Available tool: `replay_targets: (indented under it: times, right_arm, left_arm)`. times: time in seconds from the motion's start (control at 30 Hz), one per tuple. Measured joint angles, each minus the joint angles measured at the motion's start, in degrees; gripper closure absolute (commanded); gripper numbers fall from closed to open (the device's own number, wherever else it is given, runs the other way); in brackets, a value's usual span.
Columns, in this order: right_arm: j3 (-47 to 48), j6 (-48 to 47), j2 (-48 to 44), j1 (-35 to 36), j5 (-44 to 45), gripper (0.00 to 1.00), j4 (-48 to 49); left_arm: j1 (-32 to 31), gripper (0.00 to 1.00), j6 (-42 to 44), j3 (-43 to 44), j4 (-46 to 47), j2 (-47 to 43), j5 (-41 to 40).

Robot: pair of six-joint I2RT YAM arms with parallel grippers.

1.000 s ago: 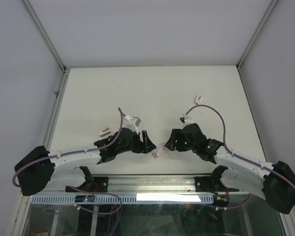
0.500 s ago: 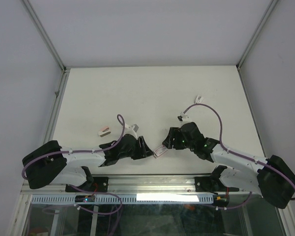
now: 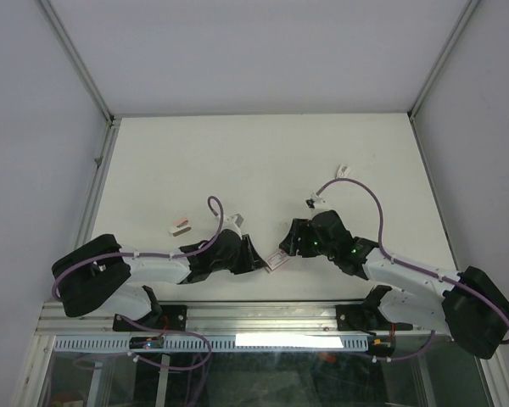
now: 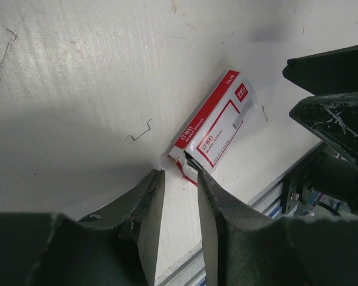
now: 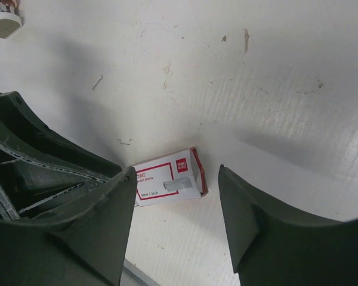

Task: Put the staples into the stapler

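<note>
The staples [image 3: 277,260] are a small white box with a red label, lying flat near the table's front edge between my two grippers. In the left wrist view the staples [image 4: 218,125] lie with the open flap end at my left gripper's [image 4: 180,176] tips. Its fingers stand a narrow gap apart, with the flap end between their tips. My right gripper [image 5: 178,173] is wide open, its fingers reaching either side of the staples [image 5: 167,182] without touching. I cannot pick out the stapler with certainty.
A small pink and white oblong [image 3: 180,225] lies behind the left arm, a white piece [image 3: 231,222] by its cable, and another white piece [image 3: 345,170] further back on the right. Loose bent staple wires [image 4: 140,130] lie scattered. The metal front rail [image 3: 263,314] runs just in front of the box.
My left gripper's fingers have closed to a narrow gap and its arm has swung in toward the box's flap end. The right gripper has shifted slightly and stays wide open.
</note>
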Motion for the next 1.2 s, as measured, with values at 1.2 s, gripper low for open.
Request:
replay_targets:
  times: [1.2]
  right_arm:
    - [-3.8, 2.7, -0.9, -1.1, -2.6, 0.64, 1.1]
  left_arm:
    - [-0.8, 1.0, 3.3, 9.0, -8.0, 6.5, -6.0]
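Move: The staple box lies on the table slantwise between the hands. Its middle is about 4 cm to the left hand's right, 1 cm ahead and 1 cm below. A loose staple lies roughly 3 cm straight ahead of that hand, and the stapler some 20 cm to its left and 10 cm farther out. From the right hand, the box is about 4 cm left, 3 cm back and 5 cm down. Left fingers shut at the box's left end, pushing about 2 cm forward; right hand sinks, draws back, part-closing. ##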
